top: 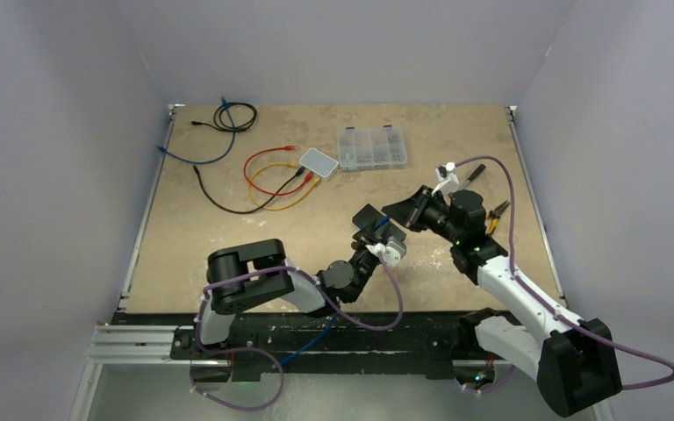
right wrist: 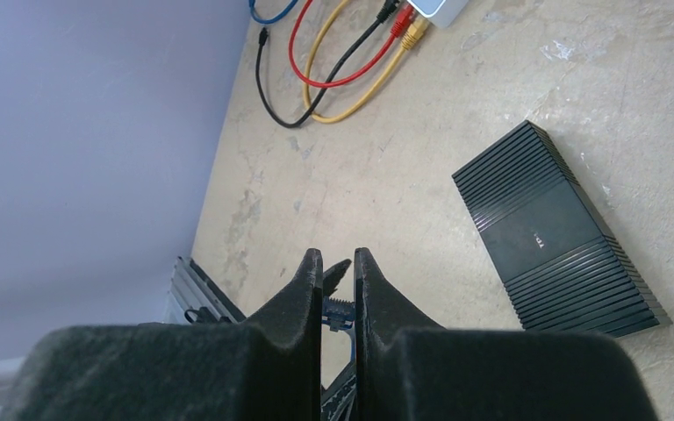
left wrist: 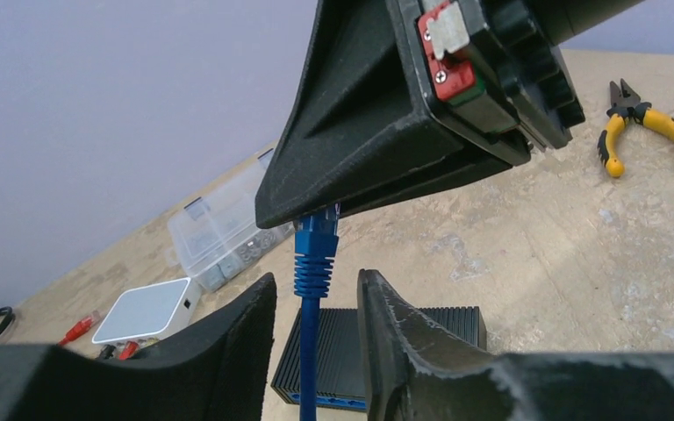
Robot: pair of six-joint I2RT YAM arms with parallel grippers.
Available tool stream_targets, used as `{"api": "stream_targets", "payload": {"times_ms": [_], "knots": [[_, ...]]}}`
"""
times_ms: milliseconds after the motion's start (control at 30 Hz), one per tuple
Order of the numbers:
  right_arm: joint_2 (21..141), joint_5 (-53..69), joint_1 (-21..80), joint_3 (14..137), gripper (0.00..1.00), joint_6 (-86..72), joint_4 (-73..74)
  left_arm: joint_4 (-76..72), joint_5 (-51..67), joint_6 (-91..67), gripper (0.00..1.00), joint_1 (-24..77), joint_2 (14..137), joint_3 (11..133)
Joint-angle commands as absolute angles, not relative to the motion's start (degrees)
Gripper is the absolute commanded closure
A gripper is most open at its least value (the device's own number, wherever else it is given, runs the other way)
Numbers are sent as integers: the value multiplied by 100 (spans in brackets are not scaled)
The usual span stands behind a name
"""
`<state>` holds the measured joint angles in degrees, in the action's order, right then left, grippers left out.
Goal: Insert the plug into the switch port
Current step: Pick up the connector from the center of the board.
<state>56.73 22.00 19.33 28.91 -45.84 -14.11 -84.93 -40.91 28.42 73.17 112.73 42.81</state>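
The blue plug (left wrist: pixel 316 250) with its ribbed boot hangs above the table, its head pinched in my right gripper (right wrist: pixel 338 254), which is shut on it. In the right wrist view the plug (right wrist: pixel 340 311) shows between the two fingers. The blue cable (left wrist: pixel 308 351) drops down between the fingers of my left gripper (left wrist: pixel 318 277). That gripper is open, with a gap on each side of the cable. The black ribbed switch (left wrist: pixel 404 338) lies flat on the table just beyond, and its blue port face (left wrist: pixel 342 402) is turned toward the left wrist camera. From above, the switch (top: pixel 370 217) is partly hidden by both grippers.
A white router (top: pixel 319 161) with red, yellow and black cables sits at the back, next to a clear parts box (top: pixel 371 147). Yellow-handled pliers (top: pixel 497 213) lie to the right. Loose blue and black cables (top: pixel 224 123) lie at the far left corner.
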Motion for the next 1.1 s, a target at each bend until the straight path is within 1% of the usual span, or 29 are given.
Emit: {"api": "stream_targets", "payload": {"times_ms": [0, 100, 167, 200, 233, 267, 367, 433, 467, 567, 633, 700, 767, 833, 933, 1000, 1067], "knots": [[5503, 2231, 1925, 2957, 100, -4701, -1487, -9118, -4122, 2923, 64, 7339, 11380, 4438], [5486, 2253, 1925, 2978, 100, -4732, -1473, -9091, -4141, 2941, 67, 7334, 11403, 4452], [5477, 2286, 1925, 2986, 100, -4761, -1476, -9067, -4165, 2964, 73, 7339, 11408, 4444], [5469, 2301, 1925, 2996, 100, -4763, -1472, -9051, -4180, 2967, 81, 7339, 11403, 4444], [5456, 2302, 1925, 3009, 100, -4770, -1462, -9045, -4210, 2970, 98, 7339, 11392, 4431], [5439, 2307, 1925, 3018, 100, -4764, -1448, -9063, -4232, 2983, 100, 7339, 11378, 4411], [5345, 2351, 1925, 3064, 100, -4739, -1302, -9044, -4217, 3031, 100, 7331, 11217, 4346], [5219, 2233, 1919, 3097, 96, -4759, -1174, -8897, -4158, 3022, 100, 7286, 11001, 4302], [5134, 2153, 1924, 3116, 92, -4746, -1136, -8764, -4098, 2978, 100, 7242, 10893, 4286], [4800, 1891, 1924, 3143, 76, -4763, -1103, -8191, -3744, 2562, 100, 6941, 10410, 4238], [4556, 1736, 1924, 3190, 66, -4718, -1038, -7412, -3342, 2088, 100, 6608, 10005, 4273], [4343, 1561, 1924, 3265, 54, -4578, -906, -6657, -2696, 1617, 100, 6220, 9586, 4391], [4144, 1364, 1925, 3314, 45, -4408, -753, -5871, -2298, 1518, 100, 5873, 9285, 4648], [3946, 1214, 1922, 3314, 41, -4206, -660, -5023, -1800, 1460, 100, 5462, 9021, 4964], [3690, 1109, 1919, 3225, 35, -4005, -635, -3997, -975, 1258, 100, 4515, 8602, 5382], [3544, 1116, 1920, 3157, 34, -3821, -650, -3535, -997, 1697, 100, 4140, 8367, 5537], [3432, 1083, 1920, 3066, 31, -3734, -671, -3218, -1215, 2148, 100, 3769, 8186, 5665]]}}
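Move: The blue cable's connector is already in the right hand's closed tips, about at that hand's point, with its body some 1 cm back. From the left hand, whose half-open fingers straddle the cable, the connector is about 3 cm ahead, 2 cm right and 1 cm up. The black switch is roughly 9 cm ahead of the left hand, 2 cm right and 14 cm below; the white box is about 28 cm ahead and 14 cm left, equally low. The blue cable, just behind the connector's boot, is pinched by the left fingers closing while that hand all but stays in place. The right fingers then open and let go of the plug, backing off about 10 cm, mostly up and some to the right as they tip upward; at the same time the left hand, keeping its grip, carries the connector some 20 cm forward, up and left, away from the right hand. ##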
